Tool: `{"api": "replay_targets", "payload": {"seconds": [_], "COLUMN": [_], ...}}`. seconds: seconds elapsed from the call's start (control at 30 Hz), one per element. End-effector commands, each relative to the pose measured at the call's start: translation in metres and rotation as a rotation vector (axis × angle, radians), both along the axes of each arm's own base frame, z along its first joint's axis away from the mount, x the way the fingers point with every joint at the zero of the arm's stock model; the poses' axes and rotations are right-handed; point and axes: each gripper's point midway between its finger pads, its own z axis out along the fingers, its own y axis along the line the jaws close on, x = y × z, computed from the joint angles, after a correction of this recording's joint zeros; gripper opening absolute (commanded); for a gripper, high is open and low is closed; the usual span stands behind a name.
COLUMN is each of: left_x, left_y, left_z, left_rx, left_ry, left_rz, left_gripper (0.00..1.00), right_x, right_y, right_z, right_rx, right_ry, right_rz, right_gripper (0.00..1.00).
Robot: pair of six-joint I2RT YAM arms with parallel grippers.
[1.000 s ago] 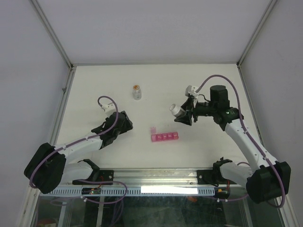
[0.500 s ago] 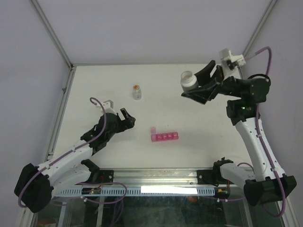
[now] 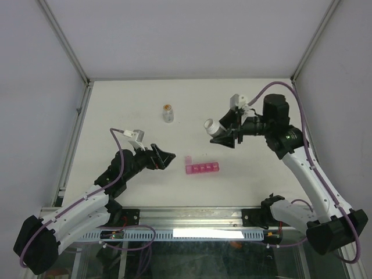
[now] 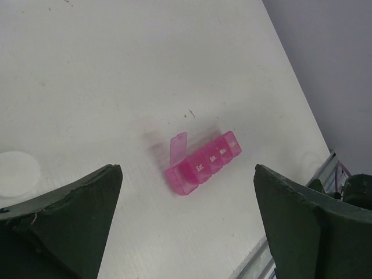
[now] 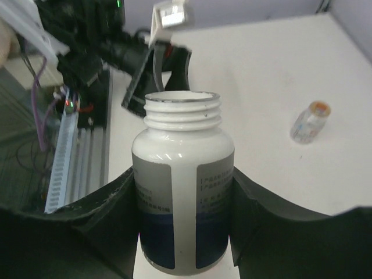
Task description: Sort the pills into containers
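Note:
The pink pill-organiser strip [image 3: 202, 168] lies on the white table, its left-end lid standing open. In the left wrist view the strip [image 4: 203, 164] lies just ahead of my fingers. My left gripper [image 3: 166, 157] is open and empty, a short way left of the strip, with its jaws wide apart [image 4: 186, 232]. My right gripper [image 3: 224, 135] is shut on a white bottle [image 3: 211, 126] with a blue label and no cap [image 5: 183, 192]. It holds the bottle in the air, up and right of the strip, mouth pointing left. No pills show.
A small clear bottle [image 3: 168, 113] with an orange-brown cap stands at the back of the table, and also shows in the right wrist view [image 5: 310, 122]. A white round disc [image 4: 14, 172] lies on the table left of my left fingers. Metal frame rails border the table.
My right arm swung the bottle up to the far right, then brought it back down to the left near the strip. My left gripper moved right toward the strip.

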Motion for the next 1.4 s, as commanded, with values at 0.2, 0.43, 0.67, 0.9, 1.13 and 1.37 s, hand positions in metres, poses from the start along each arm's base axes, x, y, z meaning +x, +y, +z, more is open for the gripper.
{"api": "replay_targets", "payload": {"seconds": [0.2, 0.43, 0.67, 0.9, 1.13, 1.37], "left_x": [0.004, 0.013, 0.022, 0.025, 0.024, 0.023], "left_y": [0.008, 0.037, 0.067, 0.081, 0.091, 0.096], "left_z": [-0.005, -0.013, -0.021, -0.024, -0.022, -0.02], "left_rx": [-0.017, 0.021, 0.078, 0.129, 0.14, 0.13], "left_ry": [-0.068, -0.049, -0.015, 0.012, 0.003, -0.008], "left_rz": [0.039, 0.204, 0.374, 0.444, 0.486, 0.508], "left_gripper": [0.99, 0.99, 0.99, 0.99, 0.99, 0.99], "right_x": [-0.005, 0.002, 0.009, 0.013, 0.007, 0.004], "right_y": [-0.005, 0.009, 0.022, 0.028, 0.031, 0.026], "right_z": [-0.184, -0.231, -0.259, -0.272, -0.279, -0.281], "right_rx": [-0.611, -0.783, -0.921, -1.013, -1.102, -1.204], "right_ry": [-0.057, -0.029, -0.02, -0.041, -0.059, -0.085], "right_rz": [0.106, 0.148, 0.159, 0.164, 0.185, 0.189], "right_gripper": [0.0, 0.0, 0.0, 0.0, 0.0, 0.0]}}
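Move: The right hand holds the white bottle high, mouth to the left; the open compartment at the pill box's left end lies about 32 cm below, 6 cm left and 1 cm back. Its lid stands 3 cm beyond it, and the glass bottle 25 cm beyond and 9 cm left of it. From the left hand, the white cap lies 4 cm ahead, 7 cm left, 10 cm down; that compartment, 2 cm back, 7 cm right, 11 cm down. The right hand keeps its grip on the white bottle and drops some 29 cm almost straight down to the pill box, fast then easing off, rolling about 65 degrees so the mouth swings from pointing left to pointing down at the open end compartment. Meanwhile the empty left hand, still wide open, shifts left and somewhat down over the white cap, turning counter-clockwise. ##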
